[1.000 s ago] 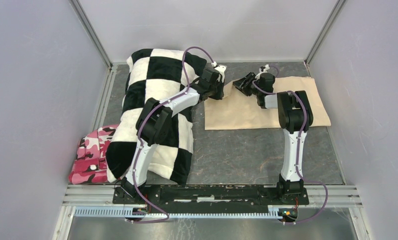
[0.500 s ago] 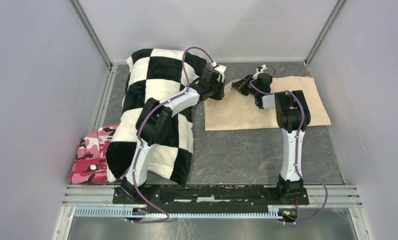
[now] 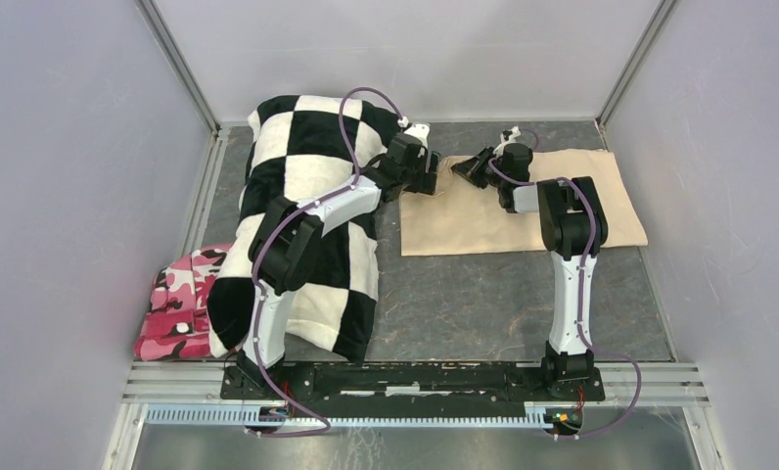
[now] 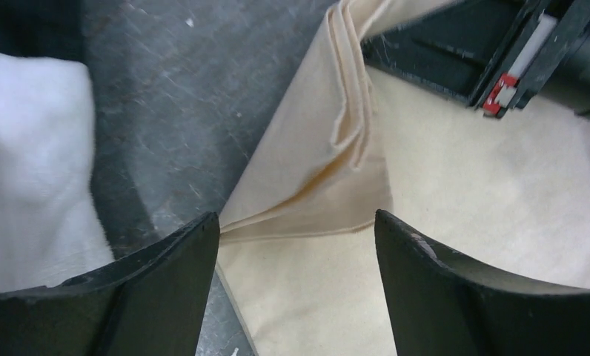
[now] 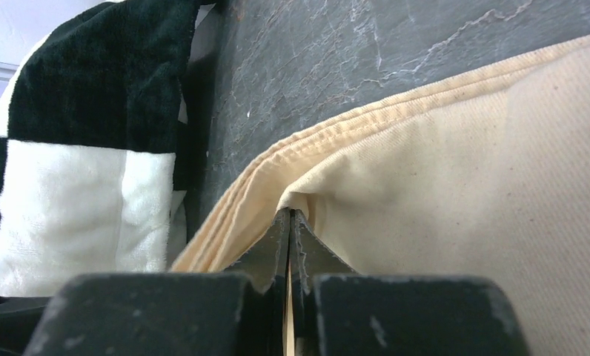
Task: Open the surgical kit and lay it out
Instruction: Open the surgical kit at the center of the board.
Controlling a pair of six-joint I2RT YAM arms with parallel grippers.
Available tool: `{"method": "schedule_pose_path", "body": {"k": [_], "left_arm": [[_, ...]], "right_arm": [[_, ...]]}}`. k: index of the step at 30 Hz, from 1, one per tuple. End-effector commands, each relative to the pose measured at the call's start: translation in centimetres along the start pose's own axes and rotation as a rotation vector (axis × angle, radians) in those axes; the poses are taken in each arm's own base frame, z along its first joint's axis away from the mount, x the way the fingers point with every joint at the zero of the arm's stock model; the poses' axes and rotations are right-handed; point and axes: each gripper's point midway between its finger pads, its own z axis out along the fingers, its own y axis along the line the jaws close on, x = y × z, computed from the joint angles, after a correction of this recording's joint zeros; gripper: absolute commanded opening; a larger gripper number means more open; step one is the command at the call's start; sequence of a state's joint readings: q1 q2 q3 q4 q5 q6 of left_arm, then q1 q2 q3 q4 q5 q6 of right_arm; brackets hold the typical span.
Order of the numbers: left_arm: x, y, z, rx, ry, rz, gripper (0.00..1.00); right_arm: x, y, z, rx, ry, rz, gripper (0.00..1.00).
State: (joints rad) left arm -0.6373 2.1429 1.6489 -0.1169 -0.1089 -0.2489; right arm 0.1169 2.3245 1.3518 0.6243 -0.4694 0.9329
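Note:
The surgical kit shows as a folded beige cloth wrap lying flat at the back right of the table. My right gripper is at the wrap's far left corner, shut on a pinched fold of the cloth, as the right wrist view shows. My left gripper hovers just left of it, jaws open over the wrap's layered left edge with nothing between its fingers. The right gripper's black body appears at the top right of the left wrist view.
A black-and-white checkered pillow lies under my left arm, close to the wrap's left edge. A pink camouflage cloth sits at the left, by the pillow's near end. Grey walls enclose the dark slate table.
My left gripper has opened, let go of the cloth edge and drawn back slightly left. My right gripper has closed on a fold at the wrap's corner.

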Motion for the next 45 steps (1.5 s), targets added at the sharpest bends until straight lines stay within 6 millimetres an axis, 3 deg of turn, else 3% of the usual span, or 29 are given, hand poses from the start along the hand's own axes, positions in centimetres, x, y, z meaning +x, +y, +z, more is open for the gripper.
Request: {"method": "schedule_pose_path", "body": {"k": [1,5,9,14,19,27,39,43,45], "left_arm": [[-4.8,-0.5,-1.9,-0.042,-0.145,-0.032,0.84],[-4.3,-1.3,-1.6,-0.010,-0.130,-0.027,0.83],[-3.7,-2.7,-1.3,0.036,-0.110,0.025,0.69],[-2.4,-4.2,0.0,0.059,-0.035,0.147,0.83],[-1.1,-4.3,1.6,0.008,0.016,0.252,0.78],[0.2,-4.1,2.5,-0.052,0.056,0.344,0.73],[0.0,-3.6,3.1,-0.107,0.047,0.390,0.37],[-0.7,-3.8,3.0,-0.113,0.031,0.393,0.14],[-1.4,-4.1,2.5,-0.104,0.016,0.381,0.03]], "right_arm": [[-1.1,1.8,-0.2,-0.035,-0.018,-0.053,0.00],[-1.1,1.8,-0.2,-0.030,-0.019,-0.057,0.00],[-1.2,1.8,-0.2,-0.033,-0.020,-0.052,0.00],[-1.1,1.9,-0.2,-0.037,-0.019,-0.054,0.00],[-1.1,2.0,-0.2,-0.044,-0.019,-0.047,0.00],[-1.1,2.1,-0.1,-0.052,-0.018,-0.043,0.00],[-1.1,2.4,-0.1,-0.063,-0.015,-0.042,0.00],[-1.2,2.6,-0.2,-0.058,-0.013,-0.067,0.00],[-1.7,2.9,-0.5,-0.044,-0.014,-0.101,0.08]]}}
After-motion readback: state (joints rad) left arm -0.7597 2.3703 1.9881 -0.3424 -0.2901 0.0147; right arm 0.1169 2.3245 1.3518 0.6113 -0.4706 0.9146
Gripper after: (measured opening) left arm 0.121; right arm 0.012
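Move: The raised fold of the surgical kit's cloth that the open left hand goes for lies about 4 cm to its right, level with it fore and aft, some 3 cm below. The kit's near left corner is roughly 14 cm back and 6 cm left of that hand; the checkered blanket's middle is about 8 cm back and 21 cm left. From the shut right hand, the fold is some 6 cm back and 4 cm left. Left hand arcs about 4 cm right and down, rolling 20 degrees, and pinches the fold the right still holds. ##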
